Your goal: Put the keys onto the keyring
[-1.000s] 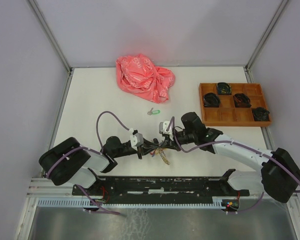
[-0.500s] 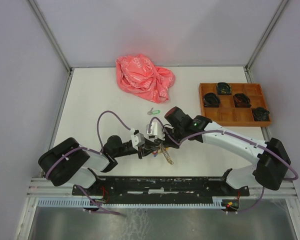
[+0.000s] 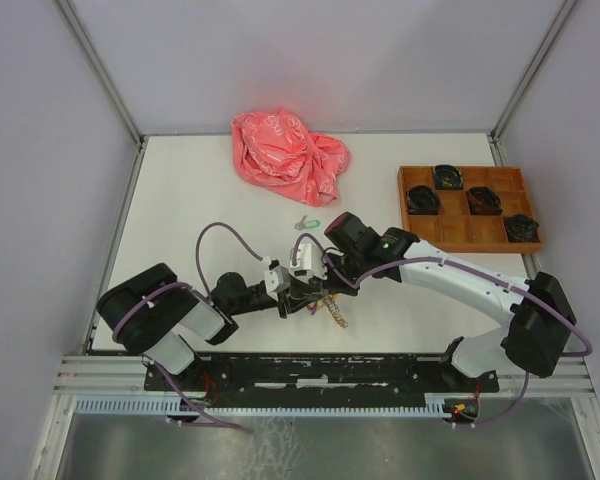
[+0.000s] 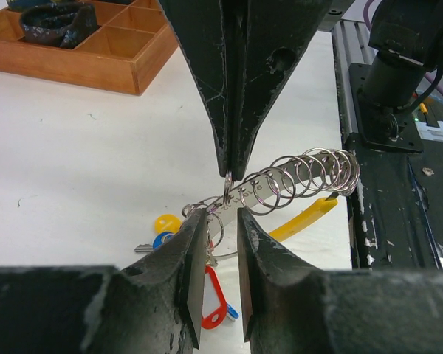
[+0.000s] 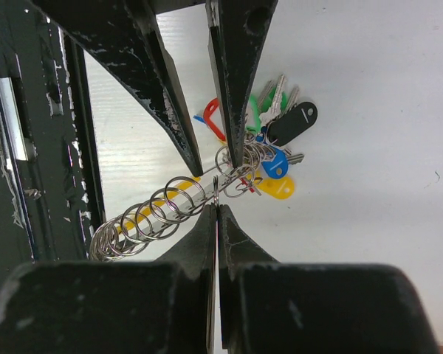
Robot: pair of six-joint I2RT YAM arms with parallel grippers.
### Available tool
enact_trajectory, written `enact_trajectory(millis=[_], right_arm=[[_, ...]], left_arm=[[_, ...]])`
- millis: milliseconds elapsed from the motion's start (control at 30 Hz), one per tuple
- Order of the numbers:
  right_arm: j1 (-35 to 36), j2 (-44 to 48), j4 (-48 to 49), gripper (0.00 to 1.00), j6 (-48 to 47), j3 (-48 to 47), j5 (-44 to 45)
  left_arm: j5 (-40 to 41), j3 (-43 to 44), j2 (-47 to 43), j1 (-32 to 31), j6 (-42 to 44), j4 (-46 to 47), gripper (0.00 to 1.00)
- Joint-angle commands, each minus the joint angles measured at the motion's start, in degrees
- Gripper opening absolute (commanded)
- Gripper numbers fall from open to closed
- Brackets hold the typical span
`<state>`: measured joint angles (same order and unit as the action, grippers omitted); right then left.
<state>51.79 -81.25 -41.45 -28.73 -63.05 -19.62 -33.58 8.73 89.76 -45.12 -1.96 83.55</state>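
A thin silver keyring (image 5: 216,190) is pinched edge-on in my shut right gripper (image 5: 216,208), which comes down from above in the left wrist view (image 4: 227,171). My left gripper (image 4: 220,217) stands open just below it, its fingers (image 5: 173,110) on either side of a cluster of rings and keys. A red-tagged key (image 4: 213,295) lies under the left jaws, beside yellow (image 4: 166,221) and blue (image 4: 161,240) tags. The right wrist view also shows green (image 5: 255,110) and black (image 5: 292,122) tags in that bunch. A separate green-tagged key (image 3: 307,224) lies alone on the table.
A row of spare rings (image 4: 303,177) is threaded on a yellow-handled bar (image 4: 306,216) by the bunch. A wooden compartment tray (image 3: 470,238) with dark items stands at the right, and a crumpled pink bag (image 3: 288,155) at the back. A black rail (image 4: 399,221) runs along the near edge.
My left gripper has opened from nearly shut. The right arm has swung left and brought its pinched ring up to the left gripper's tips.
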Motion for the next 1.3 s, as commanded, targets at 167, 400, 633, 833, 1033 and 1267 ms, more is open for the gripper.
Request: enact_trajectory(millis=[167, 400, 633, 833, 1033, 1267], right_arm=[[0.4, -0.7, 2.4, 0.01, 0.5, -2.6, -1.5], [0.4, -0.2, 4.3, 0.01, 0.6, -1.9, -3.0], [0.4, 2.5, 7.1, 0.05, 1.0, 0.4, -3.0], [-3.2, 9.8, 13.1, 0.19, 1.8, 7.9, -5.4], [-9.5, 17.0, 22.6, 0.31, 2.4, 16.5, -15.3], [-10.1, 15.7, 32.4, 0.34, 4.3, 21.9, -18.8]], left_arm=[[-1.5, 2.5, 0.9, -0.3, -2.1, 7.2, 0.3], [-2.5, 3.6, 2.5, -0.4, -2.8, 7.2, 0.21], [-2.4, 3.0, 3.3, -0.5, -1.7, 6.6, 0.03], [-0.2, 0.9, 1.9, -0.4, -3.1, 11.3, 0.03], [0.3, -0.1, 1.8, -0.4, -4.8, 15.5, 0.03], [-0.7, 0.3, 0.6, -0.4, -5.8, 15.5, 0.03]])
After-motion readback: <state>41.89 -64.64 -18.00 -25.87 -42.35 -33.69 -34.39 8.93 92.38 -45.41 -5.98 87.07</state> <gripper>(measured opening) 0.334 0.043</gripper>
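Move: The wire end of the keyring is pinched right at the right hand's fingertips; the left hand's parted fingers straddle it, with the wire about 1 cm to the right of and 1 cm above the left hand point. From the left hand, the keyring's coil trails roughly 4 cm back and 4 cm to the right, some 2 cm lower, while the coloured key tags hang about 2 cm ahead, level sideways and around 6 cm below. Easing right and up about 1 cm, the left hand shuts its fingers on the keyring's wire beside the right fingertips and keeps the pinch while sinking back slightly. Only then does the right hand open and let go, drawing off to the right and up about 2 cm each and settling back roughly 1 cm, while its fingers swing some 20 degrees towards level. ##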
